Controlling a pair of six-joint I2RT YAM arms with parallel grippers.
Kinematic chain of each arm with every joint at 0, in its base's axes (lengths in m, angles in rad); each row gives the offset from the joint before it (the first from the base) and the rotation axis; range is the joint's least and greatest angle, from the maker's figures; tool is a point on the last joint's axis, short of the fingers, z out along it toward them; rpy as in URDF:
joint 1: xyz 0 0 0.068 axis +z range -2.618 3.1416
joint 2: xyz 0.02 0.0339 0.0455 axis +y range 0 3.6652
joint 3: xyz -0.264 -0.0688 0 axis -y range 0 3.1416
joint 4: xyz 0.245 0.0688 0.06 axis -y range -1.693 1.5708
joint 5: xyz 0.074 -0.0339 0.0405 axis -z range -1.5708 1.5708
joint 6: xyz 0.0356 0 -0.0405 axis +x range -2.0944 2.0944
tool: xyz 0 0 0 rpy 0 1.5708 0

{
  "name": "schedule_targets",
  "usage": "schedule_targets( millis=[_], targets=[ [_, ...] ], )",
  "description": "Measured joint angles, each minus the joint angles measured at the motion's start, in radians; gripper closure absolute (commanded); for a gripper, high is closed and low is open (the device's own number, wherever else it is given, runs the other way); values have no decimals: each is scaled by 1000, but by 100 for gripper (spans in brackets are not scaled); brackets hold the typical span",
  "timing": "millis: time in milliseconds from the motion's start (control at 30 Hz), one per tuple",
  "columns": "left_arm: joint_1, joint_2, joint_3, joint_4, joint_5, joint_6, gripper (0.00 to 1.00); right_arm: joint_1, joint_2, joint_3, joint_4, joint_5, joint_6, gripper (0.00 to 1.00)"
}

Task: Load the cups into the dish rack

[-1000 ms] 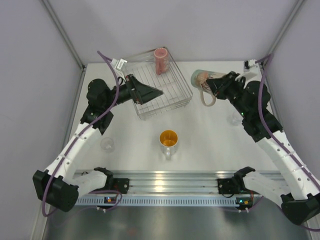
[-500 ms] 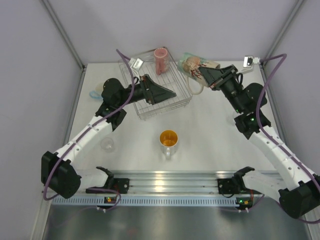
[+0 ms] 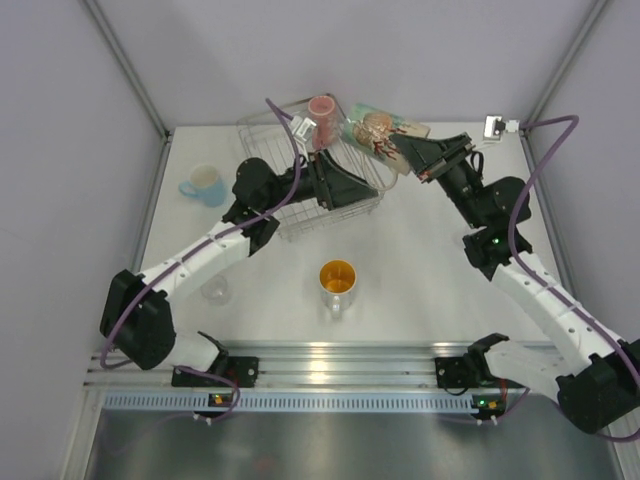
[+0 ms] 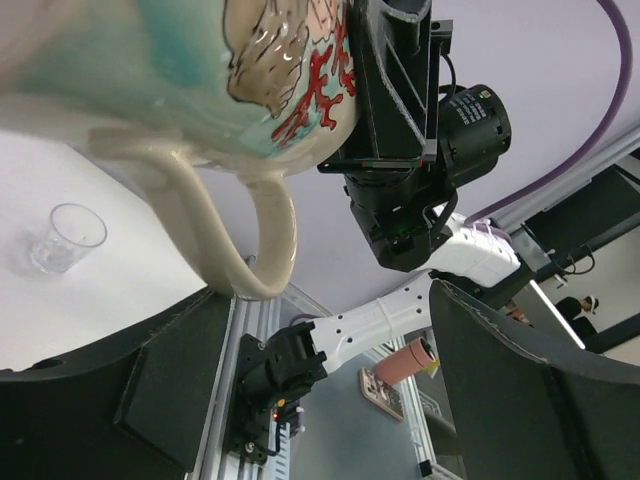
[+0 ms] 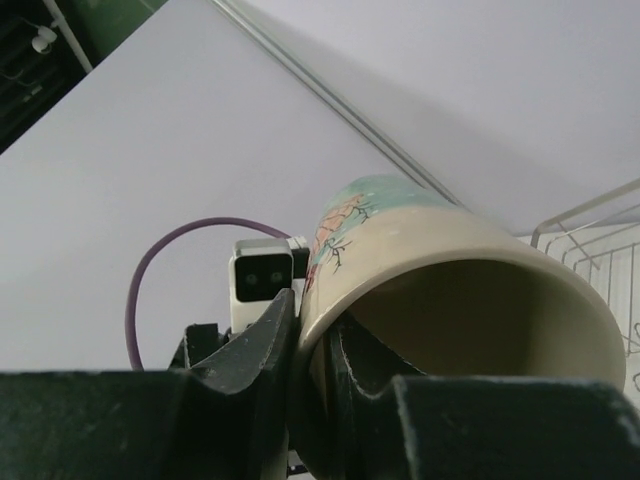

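Note:
The silver wire dish rack (image 3: 262,140) stands at the back of the table, with a pink cup (image 3: 321,112) in its far corner. My right gripper (image 3: 408,152) is shut on the rim of a painted cream and teal mug (image 3: 372,128), one finger inside and one outside (image 5: 262,345). The mug (image 5: 450,290) hangs tilted in the air over the rack's right edge (image 5: 600,225). My left gripper (image 3: 366,194) is open over the rack's right side, just under the mug (image 4: 190,70). Its fingers (image 4: 175,385) hold nothing, and the mug's handle (image 4: 262,235) hangs above them.
A light blue cup (image 3: 204,185) sits at the left of the table. A speckled mug with an orange inside (image 3: 337,278) stands in the middle front. One clear glass tumbler (image 3: 214,290) is at the front left, and one (image 4: 64,236) shows in the left wrist view.
My right arm has lifted the painted mug higher and a little left, by the rack's right edge. My left arm has swung right across the rack, uncovering the light blue cup.

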Motion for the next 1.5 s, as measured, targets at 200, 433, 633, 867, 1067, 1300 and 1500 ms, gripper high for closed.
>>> schedule_targets(
  millis=[200,433,633,867,1067,1300,1500],
  targets=[
    [-40,72,3,105,-24,-52,22,6,21,-37,69,-10,38,100],
    [-56,148,7,230,-45,-138,31,15,32,-79,120,-20,67,100],
    [-57,193,7,308,-53,-199,42,16,31,-107,153,-7,74,100],
    [-55,228,7,305,-62,-227,80,19,27,-137,198,-5,86,100],
    [-58,231,7,282,-52,-228,100,19,10,-167,211,1,76,98],
    [-63,207,7,177,-53,-154,100,19,-41,-194,143,18,44,74],
    [-66,163,7,63,-80,-74,100,31,-89,-194,75,10,-8,49]
  ],
)
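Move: About 5 cm to the right of the open left fingers, 2 cm farther forward and level in height, hangs the handle of the cup in the right hand. The cup's body is about 7 cm ahead and 5 cm right. The rack lies far below, roughly 23 cm ahead and 6 cm left, with the pink cup in it some 32 cm ahead and 3 cm left. From the right hand the handle is about 4 cm left, 4 cm back and slightly lower. Sliding right about 4 cm and a little forward onto the handle, the left hand sinks some 4.5 cm, rolls about 10 degrees, and shuts its fingers from wide open to pinch the handle. The right hand keeps the rim wall pinched as it too lowers about 4.5 cm, then opens part way while easing back a couple of centimetres. ##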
